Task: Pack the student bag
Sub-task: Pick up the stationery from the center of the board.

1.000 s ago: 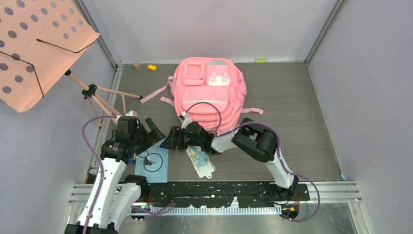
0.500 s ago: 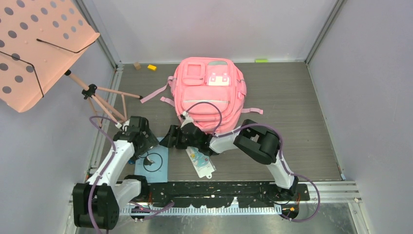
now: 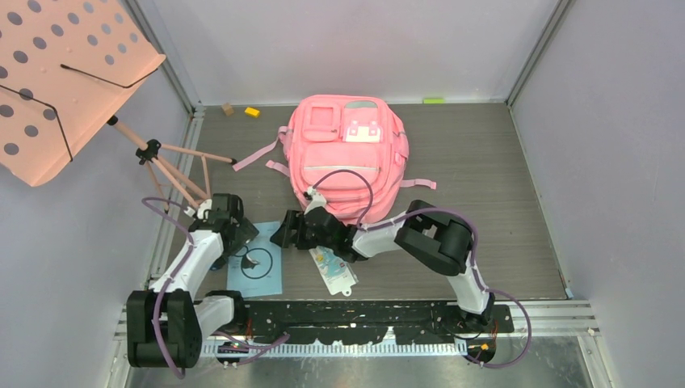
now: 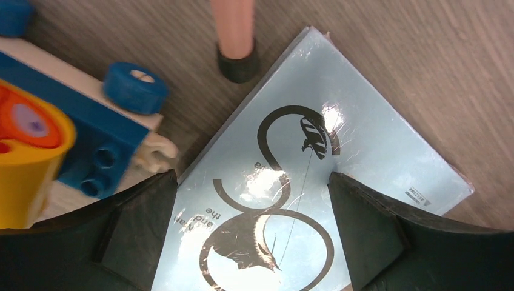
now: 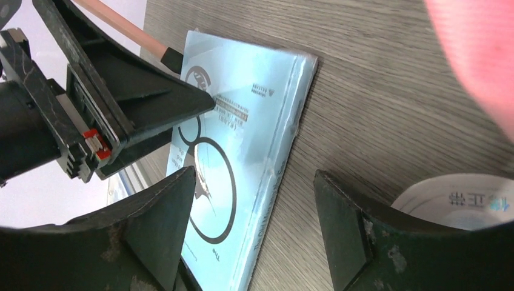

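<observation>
The student bag [image 3: 347, 149] lies flat at the back middle of the table; in the right wrist view it is a pink blur [image 5: 479, 54]. A light blue book [image 3: 262, 275] with a black figure-eight print lies flat in front of it on the left. My left gripper [image 3: 245, 242] hovers open over the book [image 4: 291, 200], fingers [image 4: 363, 230] wide apart and holding nothing. My right gripper [image 3: 277, 236] is open low at the book's right edge [image 5: 242, 139], which lies between its jaws [image 5: 254, 242] untouched.
A white packet [image 3: 333, 271] lies right of the book. The salmon music stand [image 3: 65, 81] stands at left, one foot [image 4: 236, 57] at the book's corner. A blue and yellow toy [image 4: 73, 139] sits beside it. Small blocks [image 3: 253, 111] lie by the back wall.
The left arm has come down and its gripper has opened a little wider over the book. More of the book now shows. The right gripper has hardly moved.
</observation>
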{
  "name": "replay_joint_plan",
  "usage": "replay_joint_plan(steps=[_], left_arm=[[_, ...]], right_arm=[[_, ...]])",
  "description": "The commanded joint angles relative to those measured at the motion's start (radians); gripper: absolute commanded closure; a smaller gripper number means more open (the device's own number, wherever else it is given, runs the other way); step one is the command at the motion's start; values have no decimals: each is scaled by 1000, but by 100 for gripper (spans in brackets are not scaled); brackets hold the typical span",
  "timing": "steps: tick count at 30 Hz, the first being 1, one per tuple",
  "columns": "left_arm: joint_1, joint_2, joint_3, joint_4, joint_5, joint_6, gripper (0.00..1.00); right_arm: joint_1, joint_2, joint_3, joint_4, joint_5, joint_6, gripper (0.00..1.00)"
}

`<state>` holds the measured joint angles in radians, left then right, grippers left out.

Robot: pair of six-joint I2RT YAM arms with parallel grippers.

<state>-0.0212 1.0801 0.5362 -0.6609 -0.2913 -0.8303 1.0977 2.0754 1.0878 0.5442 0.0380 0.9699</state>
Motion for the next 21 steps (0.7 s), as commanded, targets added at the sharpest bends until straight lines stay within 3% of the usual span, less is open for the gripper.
replay_joint_plan(steps=[1, 5, 14, 19, 21], left_arm=[[0, 64, -48, 88, 177, -45, 1], [-44, 59, -68, 110, 247, -102, 2], [-265, 23, -59, 141, 284, -241, 2], [-287, -31, -49, 63, 284, -209, 1], [-287, -68, -53, 4, 223, -187, 0]], right_arm=[[-14, -9, -84, -242, 94, -65, 21], [-31, -70, -119, -275, 99, -87, 20], [-64, -225, -214, -418, 72, -145, 17], [-66, -282, -271, -439, 28, -131, 17], [-65, -294, -273, -447, 9, -128, 17]])
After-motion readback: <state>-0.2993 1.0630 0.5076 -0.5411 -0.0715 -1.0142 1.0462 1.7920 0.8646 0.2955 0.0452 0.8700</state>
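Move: The left hand is low over the light-blue book's left part: the book's middle lies about 4 cm to its right, 2 cm back and 2 cm below. The tripod foot is some 5 cm ahead and 5 cm left, the toy car roughly 9 cm left and 3 cm back. From the right hand the book's middle is about 8 cm left, 5 cm back and 3 cm down; the stationery card lies around 11 cm right and 5 cm back. Rightward and low, after a short 2 cm reach forward, the left hand sweeps about 10 cm, its outer finger pushing the book along by its left edge while the wrist rolls its left side down some 15 degrees and turns a little clockwise, fingers staying wide open. The right hand gives way ahead of the book, drawing some 9 cm to the right, still open, with its outer finger pushing against the stationery card. ##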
